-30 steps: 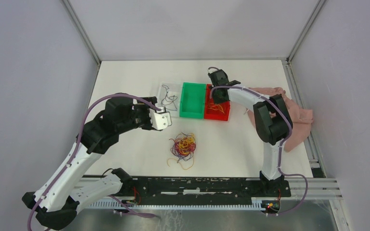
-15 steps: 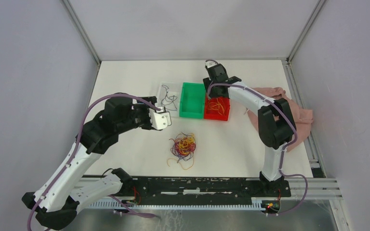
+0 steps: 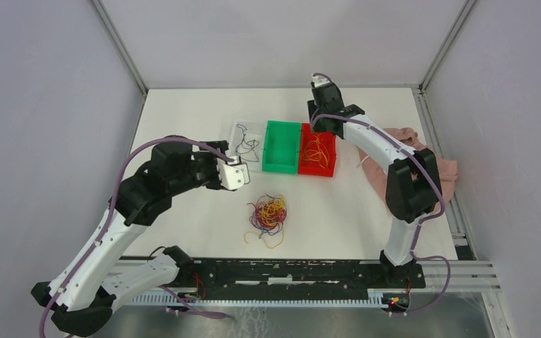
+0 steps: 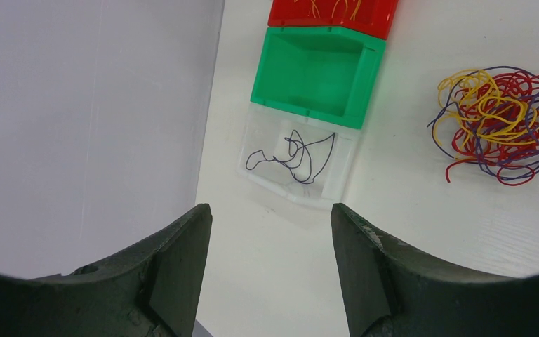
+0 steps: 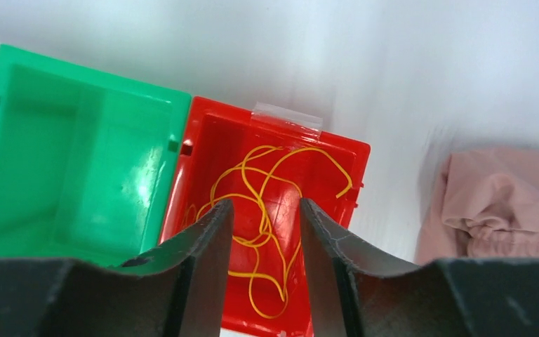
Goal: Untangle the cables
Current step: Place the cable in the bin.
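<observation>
A tangled clump of yellow, red and dark purple cables (image 3: 269, 213) lies on the white table in front of the bins, and it also shows in the left wrist view (image 4: 505, 126). Loose yellow cables (image 5: 267, 210) lie in the red bin (image 3: 330, 167). One dark cable (image 4: 298, 154) rests in the clear bin (image 3: 239, 134). My right gripper (image 5: 265, 205) hangs open above the red bin with nothing between its fingers. My left gripper (image 4: 270, 214) stands open and empty, left of the clump (image 3: 245, 171) and short of the clear bin.
A green bin (image 3: 280, 163) stands empty between the clear and red bins. A pink cloth (image 3: 423, 169) lies bunched at the right edge, next to the right arm. Grey walls close in the table on three sides.
My right gripper was shut low in the red bin; it has opened and risen toward the back wall, with yellow cables left in the bin. The left arm has not moved.
</observation>
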Robot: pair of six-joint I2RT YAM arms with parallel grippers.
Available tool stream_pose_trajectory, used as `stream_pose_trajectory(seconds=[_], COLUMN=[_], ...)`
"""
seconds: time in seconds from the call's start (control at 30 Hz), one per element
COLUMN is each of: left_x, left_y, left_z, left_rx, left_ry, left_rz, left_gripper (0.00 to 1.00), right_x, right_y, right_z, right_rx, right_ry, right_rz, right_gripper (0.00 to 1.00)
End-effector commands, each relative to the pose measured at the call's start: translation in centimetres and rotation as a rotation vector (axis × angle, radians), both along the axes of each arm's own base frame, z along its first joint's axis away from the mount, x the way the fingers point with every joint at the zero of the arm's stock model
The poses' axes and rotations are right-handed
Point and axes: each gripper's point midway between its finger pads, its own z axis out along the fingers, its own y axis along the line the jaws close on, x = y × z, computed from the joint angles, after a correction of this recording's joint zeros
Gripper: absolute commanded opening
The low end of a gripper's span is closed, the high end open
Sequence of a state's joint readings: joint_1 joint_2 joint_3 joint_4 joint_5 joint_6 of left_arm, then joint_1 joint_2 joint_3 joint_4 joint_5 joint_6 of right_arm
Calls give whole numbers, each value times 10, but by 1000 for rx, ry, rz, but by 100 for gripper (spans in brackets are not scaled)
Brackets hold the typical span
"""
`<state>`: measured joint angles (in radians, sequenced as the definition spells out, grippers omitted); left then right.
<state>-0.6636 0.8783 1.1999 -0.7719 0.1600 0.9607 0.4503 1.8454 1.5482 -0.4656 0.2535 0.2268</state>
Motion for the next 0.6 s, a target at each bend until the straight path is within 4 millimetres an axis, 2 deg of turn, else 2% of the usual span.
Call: stream_pose_trajectory(seconds=[0.0, 0.2, 0.33, 0.57], left_x=[-1, -1, -1, 0], left_y=[0, 3, 3, 4], left_z=[24, 22, 17, 12], left_rx=[-28, -23, -11, 6], left_ry=[-66, -70, -64, -66], left_rz=[-12, -5, -6, -4], left_gripper=[70, 70, 70, 70], right_x=[17, 35, 43, 32], right_y=[0, 2, 11, 32], right_z=[-22, -59, -80, -107], right_rx=[36, 24, 41, 35], right_ry=[22, 32, 51, 111], right_rz=[-86, -141, -135, -62], right_gripper=[43, 30, 24, 19])
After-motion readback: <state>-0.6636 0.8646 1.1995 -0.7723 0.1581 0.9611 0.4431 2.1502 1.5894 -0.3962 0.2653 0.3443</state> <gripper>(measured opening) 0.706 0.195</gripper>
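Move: Below the empty, half-open right hand lies the red bin with the yellow cable in it, its middle about 13 cm down and 3 cm back. The green bin stands 9 cm to the left of the red one, the clear bin 18 cm to the left of it; the tangle lies some 20 cm back and 12 cm left of the red bin. From the left hand the red bin is about 20 cm ahead, 17 cm right and 29 cm down. Sinking steeply by some 12 cm and edging about 2 cm forward, the right hand goes down into the far end of the red bin, just inside its far rim. The fingers tip down about 10 degrees as they close from half open to nearly shut, coming in among the strands of yellow cable; a firm pinch can't be seen. ##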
